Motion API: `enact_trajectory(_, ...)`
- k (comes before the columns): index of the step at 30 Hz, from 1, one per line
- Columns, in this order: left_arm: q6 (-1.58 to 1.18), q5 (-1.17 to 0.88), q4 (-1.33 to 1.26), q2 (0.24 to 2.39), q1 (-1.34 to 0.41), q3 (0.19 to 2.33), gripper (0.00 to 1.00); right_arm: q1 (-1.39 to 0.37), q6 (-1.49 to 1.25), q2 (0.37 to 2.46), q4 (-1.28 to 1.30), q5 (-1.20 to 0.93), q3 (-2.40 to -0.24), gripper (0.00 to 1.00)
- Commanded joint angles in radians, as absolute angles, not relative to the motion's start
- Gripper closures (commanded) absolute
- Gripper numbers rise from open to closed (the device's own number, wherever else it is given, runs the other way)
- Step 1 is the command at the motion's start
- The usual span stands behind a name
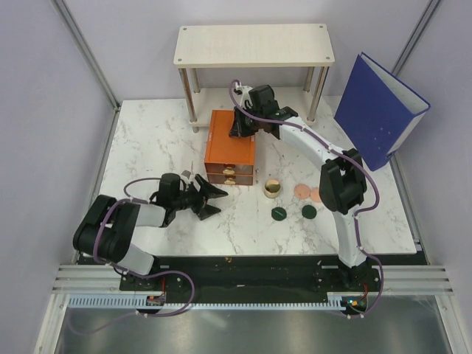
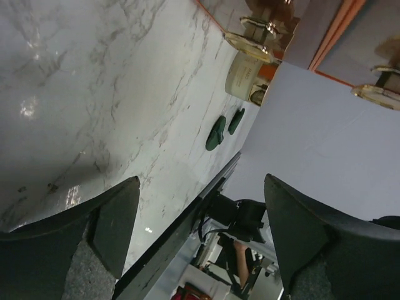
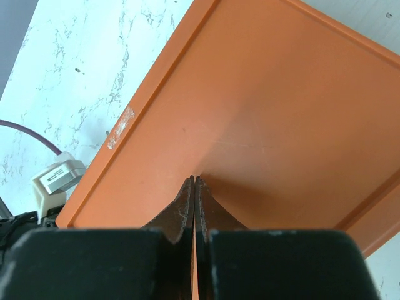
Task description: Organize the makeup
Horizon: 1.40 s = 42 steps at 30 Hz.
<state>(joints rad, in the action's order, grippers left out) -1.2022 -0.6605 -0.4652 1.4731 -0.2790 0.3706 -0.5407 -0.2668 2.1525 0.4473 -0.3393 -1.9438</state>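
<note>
The makeup lies on the marble table [image 1: 155,140] to the right of the orange box of drawers [image 1: 230,147]. It includes a round gold compact [image 1: 272,189], two peach-pink discs [image 1: 302,191] and two dark green discs [image 1: 279,214]. My left gripper [image 1: 214,199] hovers low in front of the box, open and empty, pointing right toward the discs. In the left wrist view the green discs [image 2: 216,132] and the compact [image 2: 245,76] lie well beyond the left gripper [image 2: 201,181]. My right gripper [image 1: 243,129] is shut, its tips [image 3: 194,179] pressed on the box's orange top [image 3: 262,112].
A pale shelf on metal legs [image 1: 254,44] stands at the back, right behind the box. A big blue binder [image 1: 380,110] leans at the back right. Gold drawer handles [image 2: 250,47] face the front. The table's near edge carries a black rail [image 1: 243,262].
</note>
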Motion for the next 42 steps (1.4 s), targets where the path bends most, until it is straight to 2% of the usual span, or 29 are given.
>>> enact_trajectory(1,-1.384,-0.634,-0.761,1.564,-0.279,0.347,0.14,-0.545,-0.259,2.194,0.526,-0.353,-1.891,1.00)
enact_trajectory(5,-1.463,-0.598,-0.975,1.686,-0.284,0.308,0.14,-0.546,-0.258,2.192,0.515,-0.364,-1.879,1.00)
enact_trajectory(6,-1.521,-0.571,-1.096,1.716,-0.288,0.298,0.14,-0.545,-0.258,2.192,0.512,-0.365,-1.873,1.00)
enact_trajectory(9,-1.648,-0.493,-1.378,1.876,-0.316,0.256,0.14,-0.545,-0.259,2.186,0.500,-0.368,-1.855,1.00)
enact_trajectory(13,-1.778,-0.365,-1.627,2.095,-0.389,0.239,0.16,-0.543,-0.258,2.180,0.488,-0.373,-1.838,1.00)
enact_trajectory(17,-1.851,-0.220,-1.654,2.141,-0.492,0.242,0.19,-0.542,-0.261,2.177,0.480,-0.373,-1.832,1.00)
enact_trajectory(21,-1.871,-0.154,-1.643,2.145,-0.522,0.226,0.22,-0.541,-0.276,2.174,0.466,-0.382,-1.821,1.00)
enact_trajectory(25,-1.881,-0.094,-1.612,2.134,-0.528,0.192,0.31,-0.543,-0.281,2.171,0.451,-0.393,-1.807,1.00)
enact_trajectory(28,-1.879,-0.048,-1.591,2.114,-0.529,0.167,0.44,-0.541,-0.284,2.168,0.440,-0.399,-1.798,1.00)
enact_trajectory(35,-1.888,0.029,-1.537,2.106,-0.531,0.173,0.46,-0.541,-0.285,2.158,0.426,-0.405,-1.775,1.00)
enact_trajectory(42,-1.911,0.043,-1.604,2.174,-0.532,0.225,0.46,-0.541,-0.278,2.149,0.425,-0.406,-1.756,1.00)
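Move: Just in front of the two-drawer organizer, the open left hand has the lower drawer's gold knob about 8 cm ahead, 3 cm to its right and 2 cm lower. The upper knob stands some 6 cm above that one. The cream jar is roughly 5 cm ahead, 14 cm right and 4 cm below; the nearer green pad lies 2 cm back, 15 cm right and 5 cm below. From the right hand, the lower knob is about 9 cm back, 2 cm left and 11 cm down. Reaching some 5 cm forward, the left hand closes in on the lower drawer's knob, swings a few centimetres right and then partly back left, sinking about 2 cm. Its wrist turns roughly 30 degrees counter-clockwise while the fingers close from wide open to about half, flanking the knob; contact can't be made out. The right hand stays put, its shut fingertips still resting on the orange organizer top. ##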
